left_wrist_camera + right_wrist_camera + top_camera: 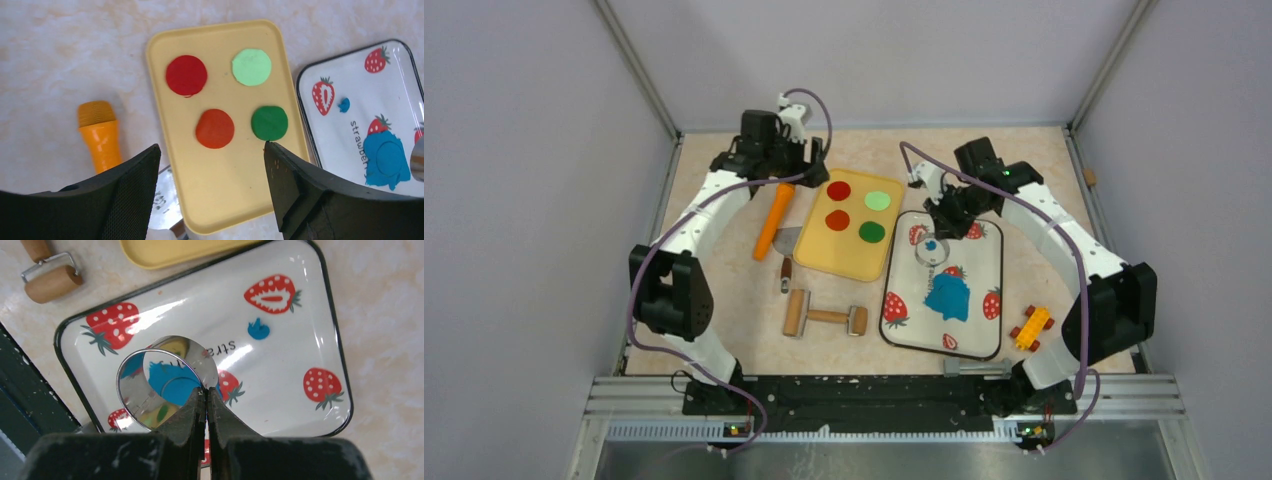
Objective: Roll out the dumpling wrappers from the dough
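The blue dough (948, 297) lies as a flattened ragged patch on the strawberry tray (996, 345). In the left wrist view a round outline is pressed into the dough (382, 160), a wrapper-sized disc still set in the patch. A tiny blue scrap (259, 330) lies apart toward the tray's back left corner. My right gripper (206, 390) is shut on the rim of a shiny metal ring cutter (131, 400), held above the tray, with the dough (172, 380) showing through the ring. My left gripper (212, 147) hangs open and holds nothing over the yellow tray (220, 190).
The yellow tray (849, 262) carries two red and two green discs. An orange-handled tool (774, 220) and a small scraper (786, 255) lie left of it. A wooden roller (825, 317) lies in front. A yellow toy (1031, 327) sits right of the strawberry tray.
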Action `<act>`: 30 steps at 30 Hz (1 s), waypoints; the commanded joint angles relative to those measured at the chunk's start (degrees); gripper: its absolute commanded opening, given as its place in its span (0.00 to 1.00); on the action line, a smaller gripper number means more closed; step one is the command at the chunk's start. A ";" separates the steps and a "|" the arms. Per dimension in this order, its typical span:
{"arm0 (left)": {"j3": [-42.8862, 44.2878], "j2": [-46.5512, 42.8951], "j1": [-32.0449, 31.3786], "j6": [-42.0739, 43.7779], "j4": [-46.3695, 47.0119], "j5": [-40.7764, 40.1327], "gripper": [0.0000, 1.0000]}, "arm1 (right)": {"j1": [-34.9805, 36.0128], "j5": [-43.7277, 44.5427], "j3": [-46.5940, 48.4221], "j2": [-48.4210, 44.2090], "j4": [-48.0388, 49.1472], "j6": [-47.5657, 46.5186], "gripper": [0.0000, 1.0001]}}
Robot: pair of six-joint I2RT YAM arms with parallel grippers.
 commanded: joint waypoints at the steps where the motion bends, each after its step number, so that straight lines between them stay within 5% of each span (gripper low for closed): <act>1: 0.28 -8.21 5.51 -0.64 -2.60 -2.88 0.78 | 5.86 -1.62 9.31 4.15 -2.77 -0.29 0.00; 6: -1.47 -14.04 11.90 -2.93 -11.42 -2.28 0.76 | 14.31 -0.80 18.43 11.13 -4.35 -1.54 0.00; 16: -16.72 -32.52 14.21 5.35 -7.79 -2.22 0.78 | 26.96 4.21 26.09 26.06 4.43 -1.38 0.00; 30: -21.39 -40.93 20.53 -3.43 -9.34 -0.81 0.79 | 36.10 8.67 30.02 37.06 10.77 1.16 0.00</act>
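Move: The ring cutter, already in the right fingers, is bound for the bare table between the yellow tray and the wooden roller, about 28 cm to this hand's left, 7 back and 15 below. From this hand the roller's middle is some 27 cm left and 12 back, the yellow tray's middle about 21 left and 10 ahead, the spatula roughly 37 left and level with it. From the empty left hand that bare spot lies about 22 cm back and 19 below, neither left nor right. The ring cutter, still pinched by its rim in the shut right fingers, is swept about 26 cm left across the yellow tray's near end, rising slightly before sinking to 8 cm below its start beside the roller, while the wrist turns some 30 degrees counter-clockwise. The left hand, open and empty, clears out left and up, then back towards its base. ##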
